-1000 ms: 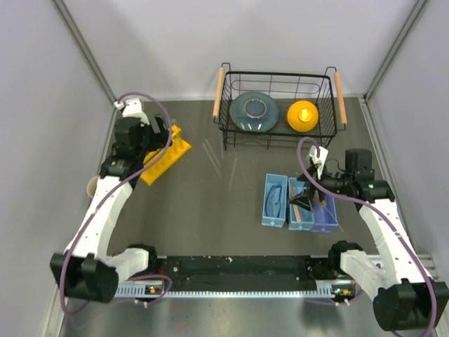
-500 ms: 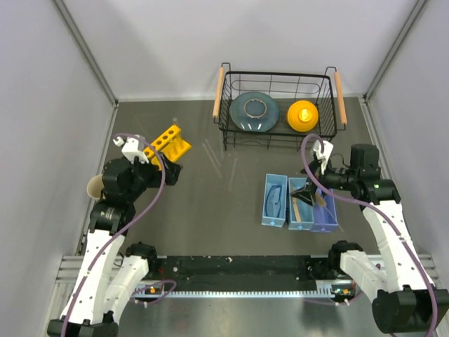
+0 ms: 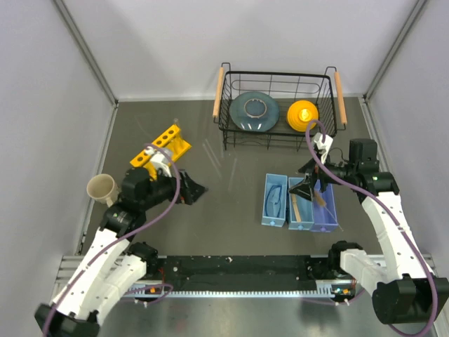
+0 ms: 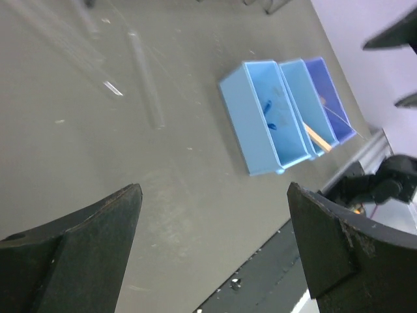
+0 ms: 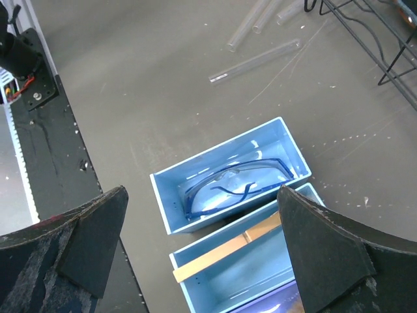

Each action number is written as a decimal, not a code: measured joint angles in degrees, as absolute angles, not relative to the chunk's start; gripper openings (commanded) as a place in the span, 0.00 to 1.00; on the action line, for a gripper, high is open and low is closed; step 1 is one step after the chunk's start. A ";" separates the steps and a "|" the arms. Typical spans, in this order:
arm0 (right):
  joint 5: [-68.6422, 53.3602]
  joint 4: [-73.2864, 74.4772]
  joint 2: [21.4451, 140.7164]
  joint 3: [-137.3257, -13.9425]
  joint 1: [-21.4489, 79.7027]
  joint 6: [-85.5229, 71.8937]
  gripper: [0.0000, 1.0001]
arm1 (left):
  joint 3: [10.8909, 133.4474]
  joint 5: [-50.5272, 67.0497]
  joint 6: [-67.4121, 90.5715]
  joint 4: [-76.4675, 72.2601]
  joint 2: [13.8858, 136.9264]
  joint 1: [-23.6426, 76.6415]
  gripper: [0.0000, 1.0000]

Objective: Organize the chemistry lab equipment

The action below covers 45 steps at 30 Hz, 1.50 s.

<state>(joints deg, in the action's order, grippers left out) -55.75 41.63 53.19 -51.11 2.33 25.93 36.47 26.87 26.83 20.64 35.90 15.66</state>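
Observation:
The yellow rack (image 3: 163,145) rests on the table at the far left, its holes facing up. My left gripper (image 3: 193,191) (image 4: 214,195) hangs open and empty over bare table, to the right of the rack. Thin clear glass tubes (image 3: 214,151) (image 4: 146,78) (image 5: 255,60) lie loose in front of the basket. The blue-rimmed safety glasses (image 5: 234,186) (image 3: 273,203) lie in the left light-blue bin (image 3: 274,181). The tan wooden clamp (image 5: 225,251) (image 3: 300,209) lies in the middle bin (image 3: 302,225). My right gripper (image 3: 306,184) (image 5: 202,195) is open and empty above these bins.
A third, purple bin (image 3: 325,217) sits to the right of the other two. A black wire basket (image 3: 279,73) at the back holds a grey-blue plate (image 3: 254,111) and a yellow object (image 3: 303,116). A beige cup (image 3: 100,187) stands at the left edge. A dark rail (image 3: 231,270) runs along the near edge.
My left gripper has come away from the yellow rack and swung right and nearer, toward the table's middle. The rack now shows its holes. The right gripper shifted slightly over the bins.

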 measured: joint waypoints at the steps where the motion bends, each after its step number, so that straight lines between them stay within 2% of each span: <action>1: -55.70 41.58 53.56 -51.18 2.33 25.61 0.99 | 36.40 24.71 27.11 20.47 36.73 19.66 0.99; 5: -54.87 41.74 53.80 -51.48 2.31 24.82 0.99 | 36.53 15.94 27.49 18.70 42.46 36.36 0.99; 7: -54.00 41.67 53.74 -51.81 2.31 24.53 0.99 | 36.53 12.58 27.68 18.13 45.93 40.25 0.99; 15: -51.09 41.63 51.83 -51.75 2.17 24.32 0.99 | 38.72 3.38 28.67 14.83 61.98 42.04 0.99; 20: -49.82 41.41 50.81 -51.11 2.11 24.38 0.99 | 48.29 0.19 29.71 15.53 78.35 42.04 0.99; 24: -49.10 40.84 50.74 -50.28 2.09 24.38 0.99 | 54.78 -0.12 31.51 15.49 87.55 42.04 0.87; 25: -49.04 40.71 50.74 -50.04 2.09 24.38 0.99 | 55.70 -0.30 31.68 15.46 88.79 42.04 0.80; 29: -48.93 39.66 50.74 -48.95 2.09 24.40 0.99 | 59.66 -1.58 31.51 16.27 93.67 42.04 0.70; 35: -48.90 38.50 50.59 -47.44 2.09 24.40 0.99 | 65.54 -4.21 30.61 19.73 100.77 42.04 0.65; 45: -49.10 37.30 50.17 -46.48 2.09 24.40 0.99 | 71.11 -6.31 29.45 25.85 106.94 42.04 0.47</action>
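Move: The single glass tube lies about 13 cm ahead of the left gripper, 13 cm to its right and 21 cm below. The pair of glass tubes is some 18 cm ahead and 6 cm right, also on the table; the goggles' blue bin stands about 2 cm ahead and 26 cm right, 19 cm below. From the right gripper, the single tube is roughly 12 cm ahead, 21 cm left and 20 cm below. Bring the left gripper down about 18 cm to the near end of the single glass tube: swing right and slightly back first, then reach forward while sinking, ending some 12 cm right and 10 cm forward. Tip the fingers steeply down, turning the wrist some 45 degrees, and narrow them from wide open to about half, one either side of the tube's end; contact can't be seen. ##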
